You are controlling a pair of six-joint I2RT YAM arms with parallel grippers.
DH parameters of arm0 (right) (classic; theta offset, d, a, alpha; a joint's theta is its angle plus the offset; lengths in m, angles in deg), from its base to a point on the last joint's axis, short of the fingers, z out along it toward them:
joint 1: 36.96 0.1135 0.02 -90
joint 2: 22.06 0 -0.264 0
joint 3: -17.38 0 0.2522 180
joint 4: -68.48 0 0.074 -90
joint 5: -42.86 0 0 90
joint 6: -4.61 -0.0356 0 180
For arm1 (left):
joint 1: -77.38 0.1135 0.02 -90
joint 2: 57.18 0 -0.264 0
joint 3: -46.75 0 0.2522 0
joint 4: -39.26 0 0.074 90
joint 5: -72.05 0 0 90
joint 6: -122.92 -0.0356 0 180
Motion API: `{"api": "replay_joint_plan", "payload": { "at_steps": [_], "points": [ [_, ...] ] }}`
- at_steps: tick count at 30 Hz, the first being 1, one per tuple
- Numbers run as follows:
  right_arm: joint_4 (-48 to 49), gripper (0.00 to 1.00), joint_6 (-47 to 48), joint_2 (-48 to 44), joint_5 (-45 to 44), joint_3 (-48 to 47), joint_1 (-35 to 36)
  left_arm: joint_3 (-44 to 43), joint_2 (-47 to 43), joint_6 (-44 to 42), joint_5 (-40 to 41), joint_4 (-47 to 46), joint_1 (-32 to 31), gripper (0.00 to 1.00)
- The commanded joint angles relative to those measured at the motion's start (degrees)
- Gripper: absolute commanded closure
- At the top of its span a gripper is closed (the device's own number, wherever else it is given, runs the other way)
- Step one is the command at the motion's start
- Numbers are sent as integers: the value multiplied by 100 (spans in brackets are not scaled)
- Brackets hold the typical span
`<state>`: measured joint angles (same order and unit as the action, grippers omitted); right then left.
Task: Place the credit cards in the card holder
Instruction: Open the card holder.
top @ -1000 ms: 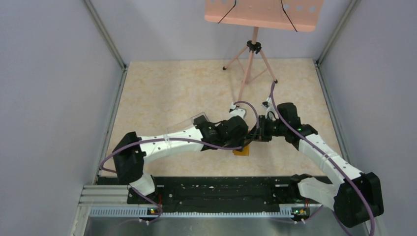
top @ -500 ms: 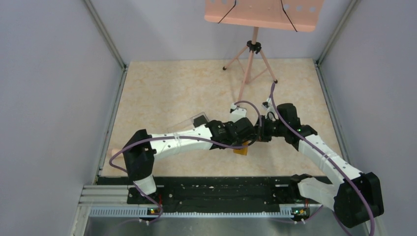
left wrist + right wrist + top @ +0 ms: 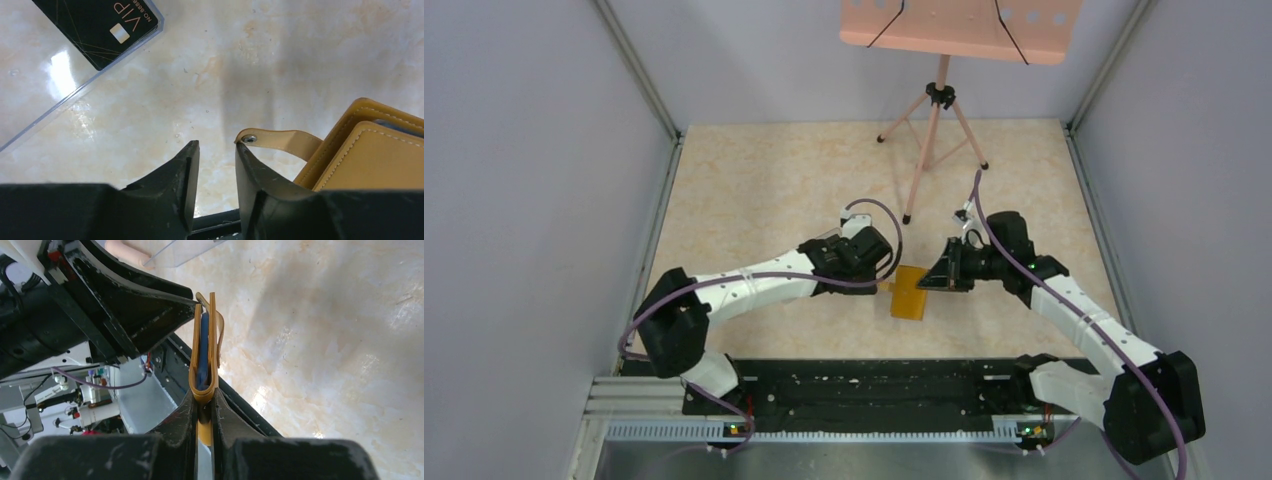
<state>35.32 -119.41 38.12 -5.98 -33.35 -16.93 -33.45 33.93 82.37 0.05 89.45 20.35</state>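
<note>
My right gripper is shut on the fold edge of the orange-tan card holder and holds it on edge above the table. In the right wrist view the card holder stands up from the gripper, slightly parted, with blue lining inside. My left gripper is just left of it, open, with nothing between its jaws. Its right finger touches the tip of the clasp tab. A black credit card marked VIP lies inside a clear plastic box on the table.
A pink music stand on a tripod stands at the back; one leg ends near the arms. A black rail runs along the near edge. Grey walls close in both sides.
My left arm has drawn back to the left, away from the card holder, which now shows more fully. The left jaws have narrowed. The right gripper has kept its grip and place.
</note>
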Motion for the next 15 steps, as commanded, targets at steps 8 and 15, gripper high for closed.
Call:
{"api": "replay_joint_plan", "payload": {
  "at_steps": [8, 15],
  "points": [
    [114, 100, 24, -8, 232, 14, 39, 1757, -1648, -176, -2077, -2602, 426, 41],
    [103, 100, 19, -6, 291, 9, 39, 1843, -1530, -311, -2437, -2941, 430, 40]
  ]
}}
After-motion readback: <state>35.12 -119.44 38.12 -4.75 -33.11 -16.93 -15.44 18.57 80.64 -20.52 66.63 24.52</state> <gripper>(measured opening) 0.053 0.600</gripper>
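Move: The card holder hangs in the right fingers; its middle lies about 7 cm to the left gripper's right, 2 cm back and about 1 cm higher. Its undone strap starts some 3 cm right of the left gripper, level with it, its tip at one fingertip. The black card stack lies 9 cm left of the left gripper, 6 cm ahead and 6 cm lower. From the right gripper, the holder's middle is 3 cm left, 1 cm back and 1 cm lower. Bring the left gripper back and up by about 3 cm each, letting it drift slightly left at first, then shift it right for a net 2 cm towards the holder's strap edge. As it goes, spread the fingers clear of the strap tip and roll the wrist some 25 degrees so that they point more to the right, at the holder. Keep the right grip still. ##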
